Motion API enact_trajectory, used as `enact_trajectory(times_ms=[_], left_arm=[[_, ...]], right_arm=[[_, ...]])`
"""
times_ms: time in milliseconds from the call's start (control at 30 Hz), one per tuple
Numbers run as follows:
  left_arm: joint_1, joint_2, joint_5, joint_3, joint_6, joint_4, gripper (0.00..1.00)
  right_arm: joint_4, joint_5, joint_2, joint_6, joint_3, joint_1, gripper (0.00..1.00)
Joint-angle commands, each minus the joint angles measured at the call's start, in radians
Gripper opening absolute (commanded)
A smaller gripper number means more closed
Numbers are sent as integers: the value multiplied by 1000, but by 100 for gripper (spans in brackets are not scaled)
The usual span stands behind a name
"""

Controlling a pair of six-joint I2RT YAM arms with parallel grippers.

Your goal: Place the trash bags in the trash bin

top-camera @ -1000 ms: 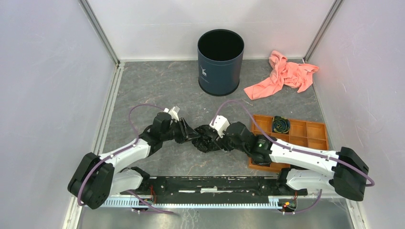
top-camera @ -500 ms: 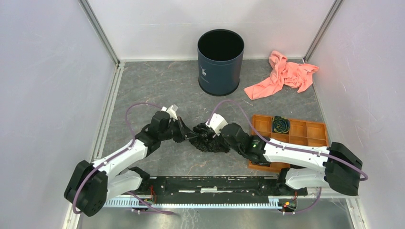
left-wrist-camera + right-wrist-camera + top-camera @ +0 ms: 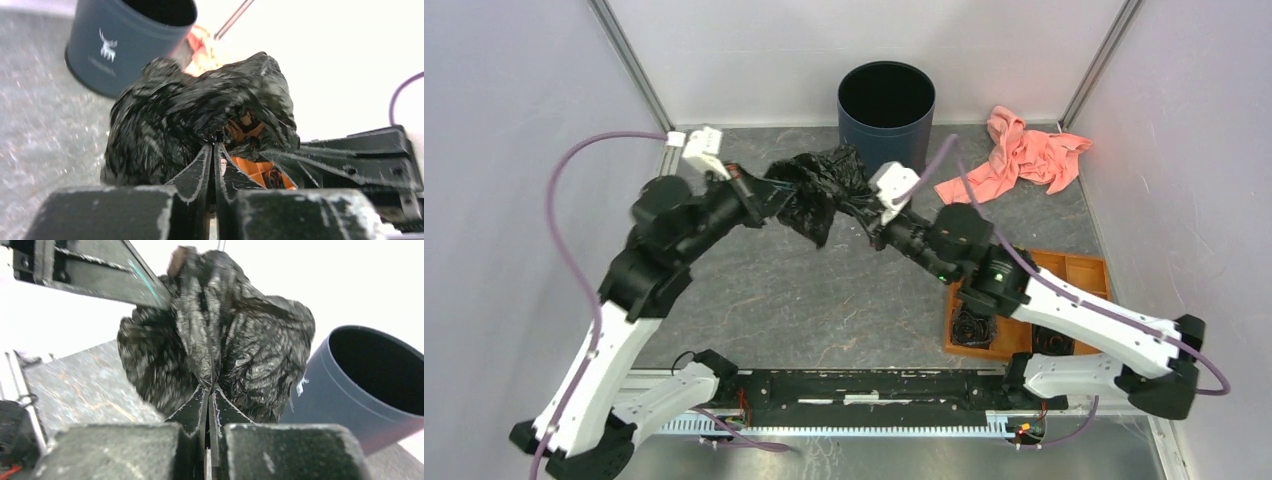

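The crumpled glossy black trash bag (image 3: pixel 819 190) hangs in the air between both grippers, just in front of the dark navy trash bin (image 3: pixel 886 112). My left gripper (image 3: pixel 774 190) is shut on the bag's left side, and its wrist view shows the film bunched at the fingertips (image 3: pixel 215 146). My right gripper (image 3: pixel 864 215) is shut on the bag's right side. In the right wrist view the bag (image 3: pixel 220 340) balloons above the closed fingers, with the bin's open mouth (image 3: pixel 375 370) to the right. The bin's white deer logo (image 3: pixel 105 42) faces the left wrist camera.
A salmon-pink cloth (image 3: pixel 1022 155) lies at the back right. An orange compartment tray (image 3: pixel 1079 275) holding small black rolls sits at the right, partly under my right arm. White walls close in on the left, right and back.
Both grippers closed on the black bag on the table and lifted it up and back toward the bin. Both arms are now raised and extended.
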Motion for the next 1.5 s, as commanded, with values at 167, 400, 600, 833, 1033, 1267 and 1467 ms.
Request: enact_trajectory(times_ms=[167, 400, 600, 833, 1033, 1267, 1467], left_arm=[[-2, -117, -120, -246, 55, -163, 47], [-2, -148, -190, -261, 84, -202, 81], [-2, -155, -48, -408, -12, -78, 89], [-2, -58, 93, -582, -112, 181, 93], [-1, 158, 152, -557, -125, 327, 92], [-3, 287, 248, -617, -226, 532, 96], [-8, 337, 291, -713, -328, 733, 93]], right_arm=[[85, -3, -122, 174, -469, -46, 1], [26, -33, -214, 225, -516, -159, 0], [35, -164, -211, 271, -604, -212, 1], [67, -428, -225, 280, -783, -211, 1], [168, -641, -270, 314, -907, -208, 1], [298, -649, -243, 376, -975, -201, 0], [312, -602, -259, 362, -984, -200, 1]])
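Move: The trash bag is held up between both hands, nearly 40 cm over the table, its middle about 5 cm right and 3 cm ahead of the left hand, and about 5 cm left and 3 cm ahead of the right. From the right hand, the bare table where it goes down lies some 12 cm back, 8 cm right and 36 cm below; the trash bin stands about 21 cm ahead, 6 cm right, 25 cm lower. Left opens, freeing the bag; both sink some 30 cm towards the table, right still pinching and drawing back. ##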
